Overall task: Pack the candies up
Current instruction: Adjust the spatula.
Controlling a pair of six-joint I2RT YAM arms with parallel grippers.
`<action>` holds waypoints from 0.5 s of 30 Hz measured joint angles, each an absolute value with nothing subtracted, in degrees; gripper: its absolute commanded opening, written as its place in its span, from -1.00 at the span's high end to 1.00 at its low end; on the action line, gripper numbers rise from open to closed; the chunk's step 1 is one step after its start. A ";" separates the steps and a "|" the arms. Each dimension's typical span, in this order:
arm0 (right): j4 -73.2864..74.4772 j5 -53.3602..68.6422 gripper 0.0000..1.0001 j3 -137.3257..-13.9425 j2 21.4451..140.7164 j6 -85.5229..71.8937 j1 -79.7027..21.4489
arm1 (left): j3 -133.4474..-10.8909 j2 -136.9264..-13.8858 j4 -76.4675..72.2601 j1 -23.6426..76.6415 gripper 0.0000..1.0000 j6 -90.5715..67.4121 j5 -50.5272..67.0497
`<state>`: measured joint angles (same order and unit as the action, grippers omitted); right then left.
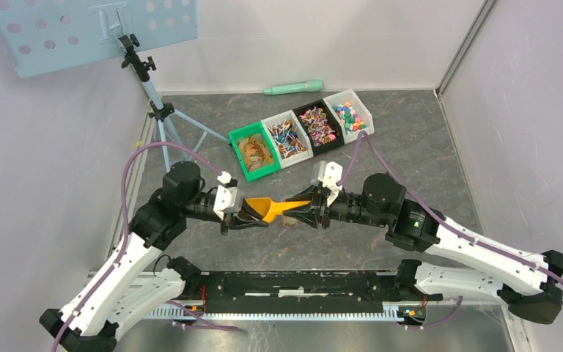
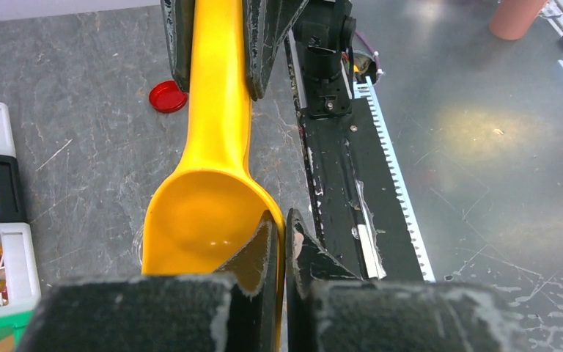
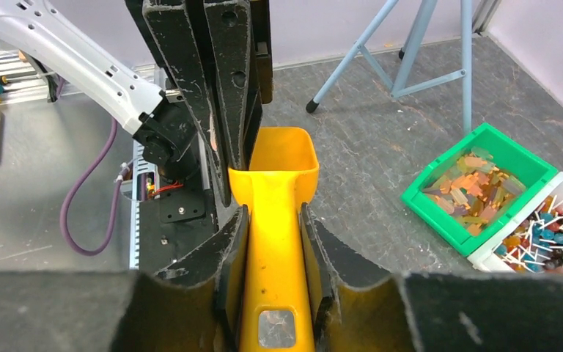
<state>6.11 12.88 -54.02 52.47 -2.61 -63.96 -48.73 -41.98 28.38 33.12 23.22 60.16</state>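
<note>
A yellow scoop [image 1: 270,209] hangs level above the table between both arms. My left gripper [image 1: 246,215] is shut on the rim of its bowl [image 2: 205,220], one finger inside and one outside. My right gripper [image 1: 306,207] is shut on the scoop's handle [image 3: 277,249], a pad pressed against each side. The bowl looks empty. The candies [image 1: 317,126] lie sorted in a row of bins behind the scoop: a green bin [image 1: 255,152], a white bin [image 1: 287,138], a black bin [image 1: 318,125] and another white bin [image 1: 349,113].
A small red lid [image 2: 168,96] lies on the table near the scoop. A tripod [image 1: 160,111] stands at the back left. A pale green cylinder [image 1: 293,88] lies by the back wall. The black rail [image 1: 300,282] runs along the near edge.
</note>
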 measured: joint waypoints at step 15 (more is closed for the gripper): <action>5.08 3.20 1.00 -53.30 54.22 -1.37 -64.20 | -47.42 -34.37 26.57 33.17 -1.00 19.94 36.18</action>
<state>5.08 3.20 -53.30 54.22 -1.37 -64.20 -47.42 -34.37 26.57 33.17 19.94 36.18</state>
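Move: The left fingers are still shut on the rim of the yellow spatula's bowl; the spatula's middle lies about 5 cm to this hand's right, level fore and aft and some 2 cm higher. The right hand still grips the handle, with that middle about 4 cm to its left and 2 cm lower. From the right hand, the clear cup stands roughly 11 cm ahead, 1 cm left and 28 cm below; the green box is about 34 cm ahead, 14 cm left and 30 cm down. Left opens wide, withdrawing forward-left about 6 cm, turning counter-clockwise; right, still gripping the handle, goes forward 3 cm. ##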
